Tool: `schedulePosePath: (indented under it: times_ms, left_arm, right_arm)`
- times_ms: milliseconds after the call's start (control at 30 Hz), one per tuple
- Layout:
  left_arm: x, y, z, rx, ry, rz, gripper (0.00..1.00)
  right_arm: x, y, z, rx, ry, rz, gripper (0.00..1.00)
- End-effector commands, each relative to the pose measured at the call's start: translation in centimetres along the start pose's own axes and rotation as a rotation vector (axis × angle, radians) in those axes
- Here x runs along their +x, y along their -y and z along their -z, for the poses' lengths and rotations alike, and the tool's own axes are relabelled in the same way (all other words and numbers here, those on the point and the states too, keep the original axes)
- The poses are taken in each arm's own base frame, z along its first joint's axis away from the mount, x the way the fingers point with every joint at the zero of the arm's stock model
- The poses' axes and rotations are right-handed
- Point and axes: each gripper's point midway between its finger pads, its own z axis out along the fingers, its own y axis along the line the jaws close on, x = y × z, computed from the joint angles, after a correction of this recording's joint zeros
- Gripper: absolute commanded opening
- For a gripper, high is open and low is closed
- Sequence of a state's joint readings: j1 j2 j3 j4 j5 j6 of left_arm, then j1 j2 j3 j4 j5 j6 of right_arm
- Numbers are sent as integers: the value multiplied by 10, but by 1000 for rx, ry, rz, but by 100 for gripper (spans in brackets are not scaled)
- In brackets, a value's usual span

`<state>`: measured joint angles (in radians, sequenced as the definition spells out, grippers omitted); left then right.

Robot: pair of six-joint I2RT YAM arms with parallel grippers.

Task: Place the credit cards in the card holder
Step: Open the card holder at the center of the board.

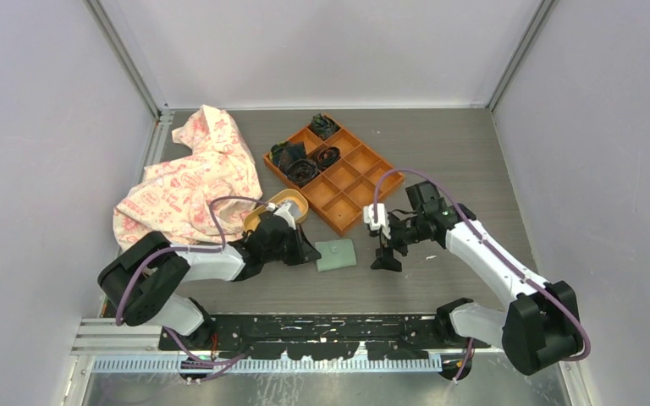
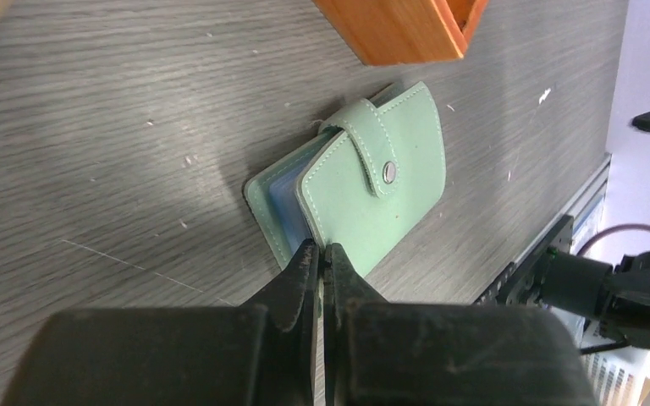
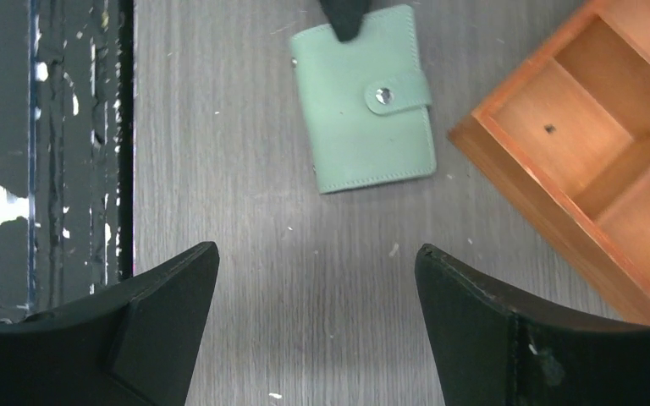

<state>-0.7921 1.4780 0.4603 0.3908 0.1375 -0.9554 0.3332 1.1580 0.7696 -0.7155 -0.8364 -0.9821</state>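
Note:
The sage-green card holder (image 1: 336,254) lies flat on the table, folded, its tab snapped shut (image 2: 389,173). Blue lining shows along its left edge (image 2: 281,199). My left gripper (image 2: 322,249) is shut, its tips pinched on the near edge of the card holder's front cover; its tip also reaches into the right wrist view (image 3: 344,17), on the holder (image 3: 364,101). My right gripper (image 3: 317,249) hangs open over bare table just right of the holder (image 1: 385,260), nothing between its fingers. Credit cards are in view in the yellow dish.
An orange compartment tray (image 1: 336,222) sits behind the holder, with dark items (image 1: 305,161) in its far cells; its corner shows in both wrist views (image 2: 398,34) (image 3: 508,178). A yellow dish (image 1: 286,201) and a patterned cloth (image 1: 190,178) lie back left.

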Motion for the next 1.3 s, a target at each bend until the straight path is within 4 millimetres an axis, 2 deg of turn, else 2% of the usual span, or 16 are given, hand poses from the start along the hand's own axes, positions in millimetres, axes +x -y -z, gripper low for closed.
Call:
schedulePosePath:
  times_ms: [0, 67, 133, 233, 400, 700, 933, 1000, 1133, 1267]
  left_arm:
    - [9, 25, 9, 138, -41, -107, 0]
    - [18, 32, 11, 159, -68, -98, 0]
    - [26, 40, 11, 180, -82, -76, 0]
    - [34, 53, 6, 221, -101, -28, 0]
    - [43, 63, -6, 260, -129, 26, 0]
    - [46, 56, -11, 247, -115, 53, 0]
    - [47, 55, -9, 254, -116, 52, 0]
    - [48, 56, -8, 259, -121, 51, 0]
    - [50, 57, -8, 266, -129, 33, 0]
    - [54, 52, -8, 261, -136, 10, 0]
  right_arm:
    - [-8, -6, -17, -10, 22, 259, 89]
    - [-13, -1, -28, 32, 19, 315, 82]
    - [-20, 4, -37, 54, 2, 327, 70]
    - [-17, 7, -53, 62, -45, 323, 56]
    - [-3, 0, -70, 26, -97, 317, 52]
    - [23, -18, -79, -89, -196, 298, 52]
    - [39, -6, -84, -47, -307, 298, 51]
    - [44, -5, -86, -42, -336, 300, 47]
    - [49, -2, -87, -37, -385, 302, 30]
    - [44, 4, -84, -1, -393, 290, 16]
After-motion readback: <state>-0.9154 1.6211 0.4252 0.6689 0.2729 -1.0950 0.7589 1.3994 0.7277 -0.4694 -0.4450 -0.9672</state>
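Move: The right hand goes for the strap of the card holder, whose snap lies about 10 cm to its left, 3 cm ahead and 8 cm below. The left hand already pinches the holder's left edge, with that strap some 5 cm to its right and 2 cm ahead, barely below. The compartment tray's middle is roughly 22 cm ahead and 11 cm left of the right hand; the yellow dish is about 11 cm ahead and 11 cm left of the left hand. Keeping its pinch on the holder's left edge, the left hand draws it about 5 cm back and 5 cm right towards the other hand, turning slightly clockwise, then holds it still. The right hand comes down some 8 cm and 5 cm left, a little back, its fingers dipping more steeply and swinging counter-clockwise as they narrow to about half, and once over the strap they close further and pinch its snap end. ##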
